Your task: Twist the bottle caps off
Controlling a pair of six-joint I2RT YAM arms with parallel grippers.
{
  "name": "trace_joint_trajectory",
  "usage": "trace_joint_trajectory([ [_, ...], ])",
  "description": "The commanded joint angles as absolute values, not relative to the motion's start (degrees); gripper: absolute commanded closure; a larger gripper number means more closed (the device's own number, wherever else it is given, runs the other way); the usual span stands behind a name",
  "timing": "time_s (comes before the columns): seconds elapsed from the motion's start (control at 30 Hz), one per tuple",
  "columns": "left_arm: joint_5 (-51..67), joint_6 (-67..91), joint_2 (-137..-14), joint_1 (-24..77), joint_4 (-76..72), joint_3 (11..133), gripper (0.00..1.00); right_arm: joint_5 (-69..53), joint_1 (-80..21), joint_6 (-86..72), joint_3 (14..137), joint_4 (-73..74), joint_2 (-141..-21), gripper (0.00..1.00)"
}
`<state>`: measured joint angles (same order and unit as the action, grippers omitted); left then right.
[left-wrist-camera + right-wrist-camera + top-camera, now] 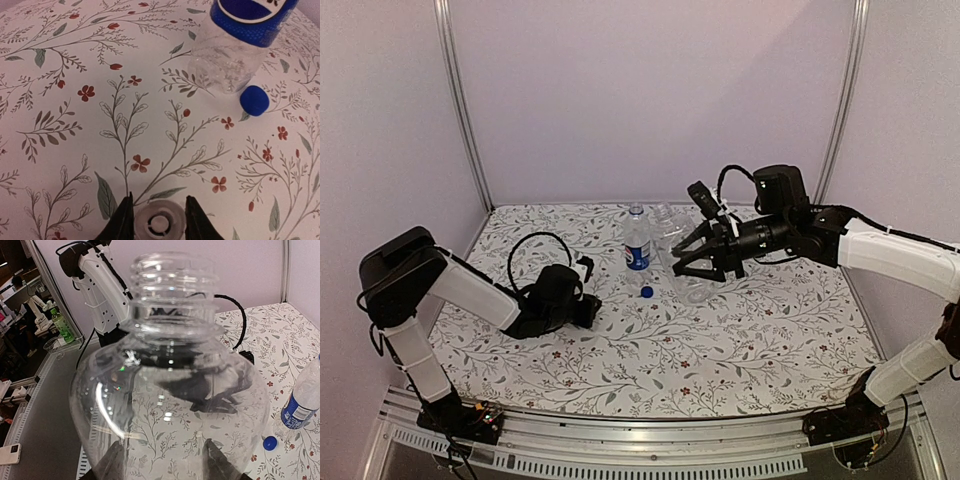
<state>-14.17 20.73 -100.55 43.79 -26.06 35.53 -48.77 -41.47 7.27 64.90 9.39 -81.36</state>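
My left gripper (pixel 159 222) is shut on the pale whitish bottle cap (pixel 160 220), held low over the flowered cloth with its hollow side towards the camera. In the top view the left gripper (pixel 592 305) sits left of the bottles. The bright blue cap (pixel 254 100) lies loose on the cloth beside the base of the labelled bottle (pixel 235 45), which stands upright (pixel 637 240) with its neck bare. My right gripper (pixel 165 465), half open, holds the body of the clear unlabelled bottle (pixel 170 390), whose threaded neck (pixel 175 275) is open. That bottle (pixel 682 250) is just right of the labelled one.
The flowered tablecloth (pixel 740 330) covers the table. Walls and two metal posts (pixel 460 100) close in the back and sides. A black cable (pixel 535 240) loops over the left arm. Beyond the table edge, the right wrist view shows a green bottle (pixel 62 325) on a bench.
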Motion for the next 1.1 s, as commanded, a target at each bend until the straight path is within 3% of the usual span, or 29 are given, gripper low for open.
trace_joint_trajectory([
  [0.0, -13.71, 20.33, -101.17, 42.98, -26.65, 36.24, 0.72, -49.57, -41.12, 7.24, 64.3, 8.22, -80.42, 0.5],
  [0.2, -13.51, 21.28, -98.74, 42.98, -26.23, 35.4, 0.49, -49.75, -41.13, 7.29, 64.09, 8.05, -80.75, 0.5],
  [0.57, -12.93, 20.57, -89.71, 43.09, -22.18, 35.53, 0.22, -49.18, -41.13, 7.16, 63.1, 7.69, -81.17, 0.5],
  [0.77, -3.62, 19.89, -76.74, 43.15, -19.5, 35.88, 0.15, -48.07, -41.13, 7.29, 62.99, 8.5, -81.42, 0.5],
  [1.07, 18.68, 22.11, -63.77, 43.23, -19.34, 41.17, 0.15, -49.89, -42.19, 7.18, 63.85, 7.82, -83.95, 0.5],
])
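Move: The clear cap sits between my left fingertips, almost on the table, so its resting spot is right there, about 1 cm below the hand point. The blue cap lies some 9 cm ahead of this hand and 13 cm to its right, at table height; the labelled bottle stands about 13 cm ahead and 11 cm right, its middle roughly 9 cm higher. From my right hand, the clear cap is about 11 cm ahead, 18 cm left and 26 cm below. I keep my left hand low and spread its fingers wide to let go of the clear cap, starting to lift while they still open. Then I rise faster, some 22 cm straight away from the table, easing back about 5 cm and a little right near the end as the fingers level out and swing to the right. My right hand keeps its grip on the uncapped clear bottle and sinks about 2 cm. ##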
